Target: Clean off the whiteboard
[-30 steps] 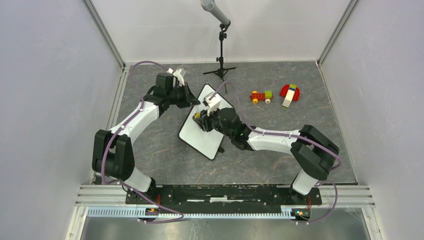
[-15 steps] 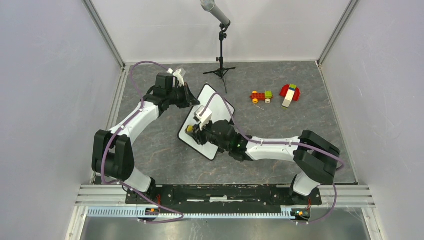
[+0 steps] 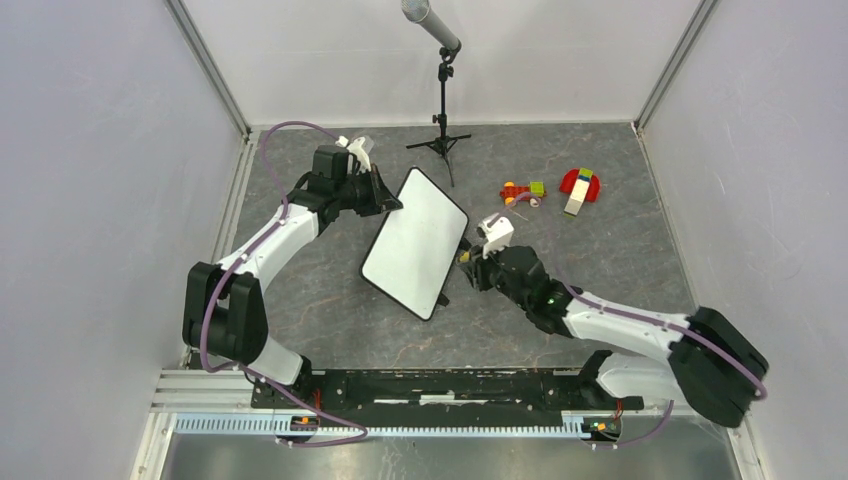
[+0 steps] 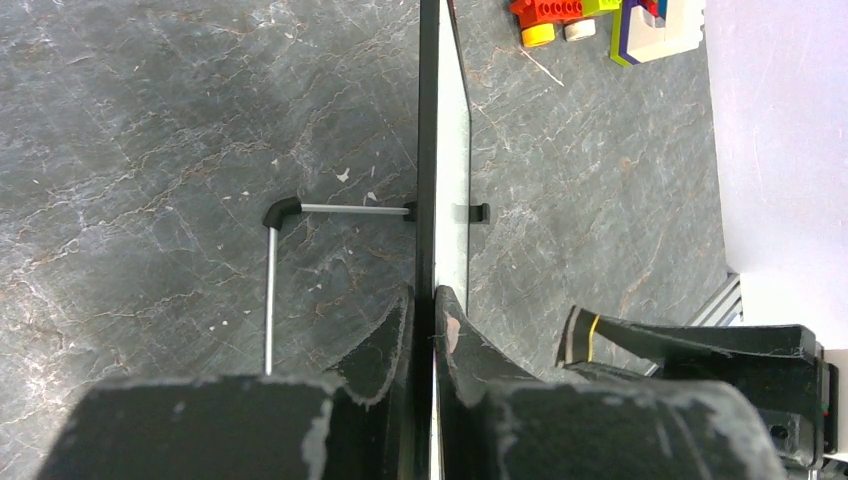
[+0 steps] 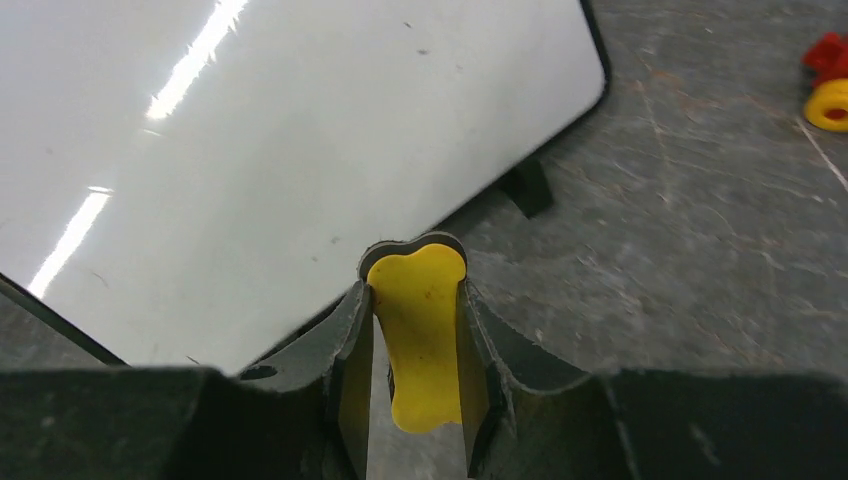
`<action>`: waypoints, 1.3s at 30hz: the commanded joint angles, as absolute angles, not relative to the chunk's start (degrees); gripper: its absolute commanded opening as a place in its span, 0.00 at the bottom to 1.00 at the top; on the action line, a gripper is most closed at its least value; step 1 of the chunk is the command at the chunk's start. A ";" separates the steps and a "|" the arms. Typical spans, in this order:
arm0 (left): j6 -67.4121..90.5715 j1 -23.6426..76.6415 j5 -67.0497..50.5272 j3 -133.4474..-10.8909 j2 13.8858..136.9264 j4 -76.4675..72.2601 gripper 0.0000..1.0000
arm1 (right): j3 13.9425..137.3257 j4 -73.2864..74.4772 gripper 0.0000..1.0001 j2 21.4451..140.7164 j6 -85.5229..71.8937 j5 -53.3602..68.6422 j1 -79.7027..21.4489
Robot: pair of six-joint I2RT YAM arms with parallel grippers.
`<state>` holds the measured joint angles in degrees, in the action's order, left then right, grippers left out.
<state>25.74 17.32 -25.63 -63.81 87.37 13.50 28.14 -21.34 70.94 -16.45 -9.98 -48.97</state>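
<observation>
The whiteboard stands tilted on the grey table, its face plain white apart from a few tiny dark specks. My left gripper is shut on its upper left edge. In the left wrist view the board runs edge-on between the two fingers of that gripper. My right gripper hovers just off the board's right edge, shut on a yellow eraser with a black pad at its tip. In the right wrist view the right gripper points at the board's lower right edge.
A microphone stand rises at the back, behind the board. A toy car and a red block toy lie to the right of it. The board's wire prop rests on the table behind it.
My right gripper has swept with the eraser from over the board's face to the right, off its edge, and its arm has stretched out low. The left gripper kept its hold.
</observation>
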 commanded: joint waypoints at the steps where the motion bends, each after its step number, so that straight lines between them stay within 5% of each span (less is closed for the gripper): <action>1: 25.83 18.95 -26.10 -64.51 86.22 16.83 0.06 | 24.50 -8.71 0.26 63.86 -14.50 -20.88 -48.11; 9: 25.66 19.07 -26.93 -64.51 85.43 16.86 0.22 | 22.49 6.14 0.28 61.83 -19.89 -20.29 -47.46; 15: 24.12 19.06 -28.10 -64.51 84.51 16.96 0.42 | 22.30 7.38 0.42 61.58 -19.50 -19.64 -47.47; 19: 21.91 19.24 -26.22 -64.01 81.91 17.27 0.57 | 23.81 8.88 0.60 61.30 -18.58 -20.26 -47.46; 27: 14.76 21.35 -12.68 -63.90 74.99 20.22 0.66 | 25.93 11.88 0.98 56.08 -16.59 -20.36 -47.47; 39: 10.48 24.35 -6.66 -63.44 57.98 19.86 0.75 | 34.54 25.42 0.98 37.71 -13.08 -24.36 -47.46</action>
<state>12.91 24.21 -7.42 -62.72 64.29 20.95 27.75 19.90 42.52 -15.00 -21.06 -47.51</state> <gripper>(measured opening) 0.725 0.979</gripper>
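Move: Some 11 cm to the right of the right hand, 5 cm back and 9 cm below lies the bare table spot for the yellow eraser it holds. The whiteboard's middle is about 10 cm to its left, 2 ahead and 3 below; the toy car is 13 ahead, 12 right and 9 down. The left hand still grips the board's raised edge, whose middle lies 8 cm back, 3 right and 7 below. Swinging right and down away from the whiteboard, with a little pull back, the right hand tips its fingers down and lowers the eraser about 8 cm to the table, opens wide there and rises straight off it by some 9 cm. Meanwhile the left fingers open around the board's edge, easing back, then lift off about 10 cm with the fingertips tilting up, drifting back and left. ##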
